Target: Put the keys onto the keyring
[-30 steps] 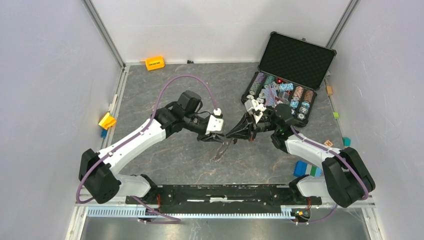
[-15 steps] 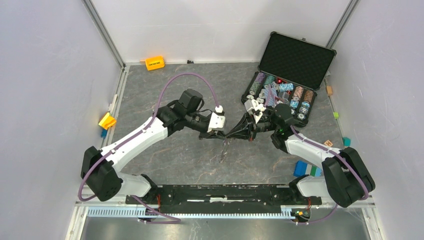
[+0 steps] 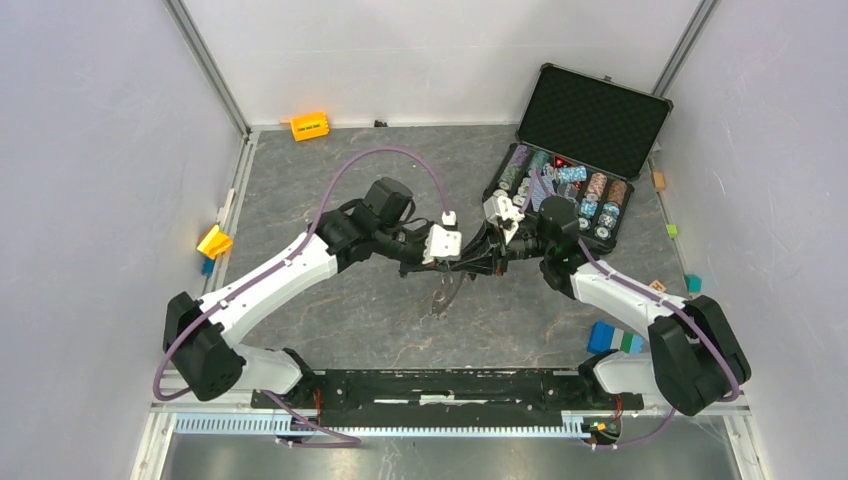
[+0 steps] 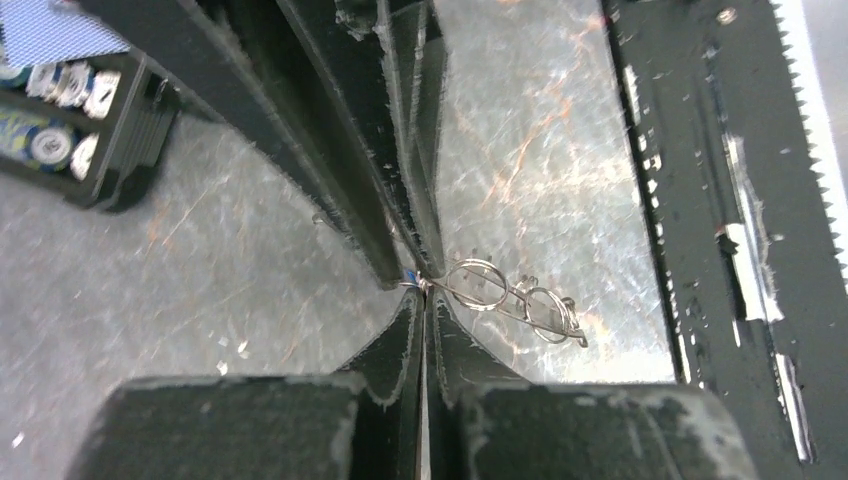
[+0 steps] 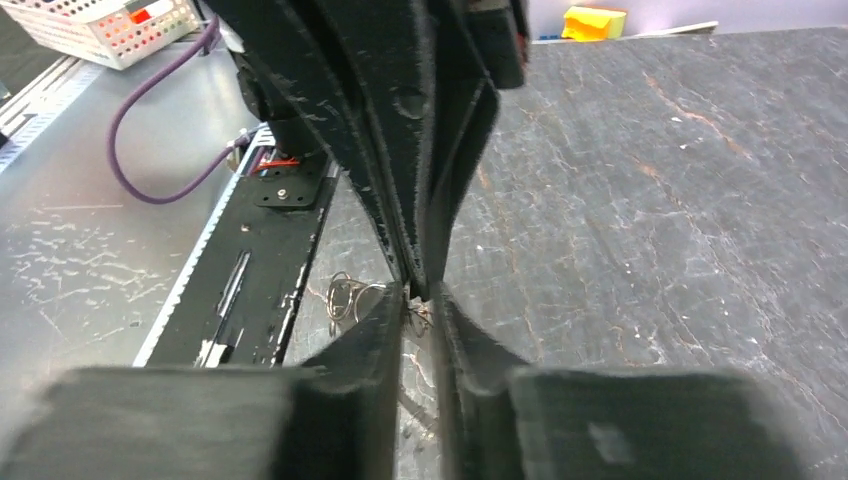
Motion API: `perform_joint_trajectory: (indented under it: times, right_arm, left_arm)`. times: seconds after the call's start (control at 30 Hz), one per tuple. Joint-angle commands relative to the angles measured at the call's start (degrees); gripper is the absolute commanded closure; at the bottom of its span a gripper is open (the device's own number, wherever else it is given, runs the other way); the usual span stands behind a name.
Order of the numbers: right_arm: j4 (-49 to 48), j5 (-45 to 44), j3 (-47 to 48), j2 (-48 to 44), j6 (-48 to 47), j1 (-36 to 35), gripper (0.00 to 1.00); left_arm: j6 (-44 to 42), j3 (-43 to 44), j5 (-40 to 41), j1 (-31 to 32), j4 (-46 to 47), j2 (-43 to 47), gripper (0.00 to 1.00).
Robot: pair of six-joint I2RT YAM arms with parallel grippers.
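Observation:
Both grippers meet tip to tip above the middle of the table. My left gripper [image 3: 458, 264] [image 4: 425, 292] is shut, its fingertips pinched on the end of the keyring [image 4: 482, 286], a string of thin linked wire rings. The keyring [image 3: 441, 296] hangs below the tips over the table. A tiny blue-headed key [image 4: 411, 278] shows right at the pinch point, against the tip of my right gripper. My right gripper [image 3: 472, 264] [image 5: 420, 298] faces the left one with a narrow gap between its fingers, and the table shows through that gap. The keyring [image 5: 348, 296] dangles just left of its fingertips.
An open black case [image 3: 560, 190] of poker chips stands at the back right, close behind the right arm. Small blocks lie at the edges: orange [image 3: 309, 126], yellow [image 3: 213, 241], blue-green [image 3: 612, 338]. A black rail [image 3: 450, 385] runs along the near edge.
My left gripper, already at the right gripper's tips, has shut on the keyring's end. The right jaws have parted slightly. The ring now hangs under both tips.

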State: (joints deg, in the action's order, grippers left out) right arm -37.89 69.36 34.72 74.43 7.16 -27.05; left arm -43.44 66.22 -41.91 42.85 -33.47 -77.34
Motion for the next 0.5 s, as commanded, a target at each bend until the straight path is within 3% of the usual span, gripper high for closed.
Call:
perform_joint_trajectory:
  times: [0.0,0.07,0.17,0.47]
  right_arm:
    - [14.0,-5.3,4.3,-1.5,-13.4,0.1,0.7]
    - [13.9,-5.6,4.2,-1.7,-13.4,0.1,0.59]
    - [13.7,-5.4,4.2,-1.7,-13.3,0.0,0.53]
    - [10.8,-3.4,3.6,-2.0,-11.0,-0.5,0.51]
  left_arm:
    - [3.4,8.3,14.5,4.5,-7.5,-0.6,0.98]
    - [3.3,11.9,18.2,5.6,-13.0,-2.0,0.98]
    - [3.8,17.5,23.5,7.2,-19.2,-4.6,0.98]
    - [6.2,25.4,32.4,11.4,-27.9,-9.8,0.98]
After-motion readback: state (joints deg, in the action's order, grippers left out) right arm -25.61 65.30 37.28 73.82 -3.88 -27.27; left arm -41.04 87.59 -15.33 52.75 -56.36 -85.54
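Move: The small ring to be worked on is already pinched at the left fingertips, and the right fingertips meet it within about 1 cm. The keyring plate hangs from there, its middle roughly 5 cm back, 1 cm left and 4 cm below either hand. The open chip case lies far off, some 22 cm right, 15 cm ahead and about 15 cm lower. Right fingers open half-way off the ring, easing forward and down; the left keeps its pinch, lifting about 2 cm, rolling 20 degrees. ##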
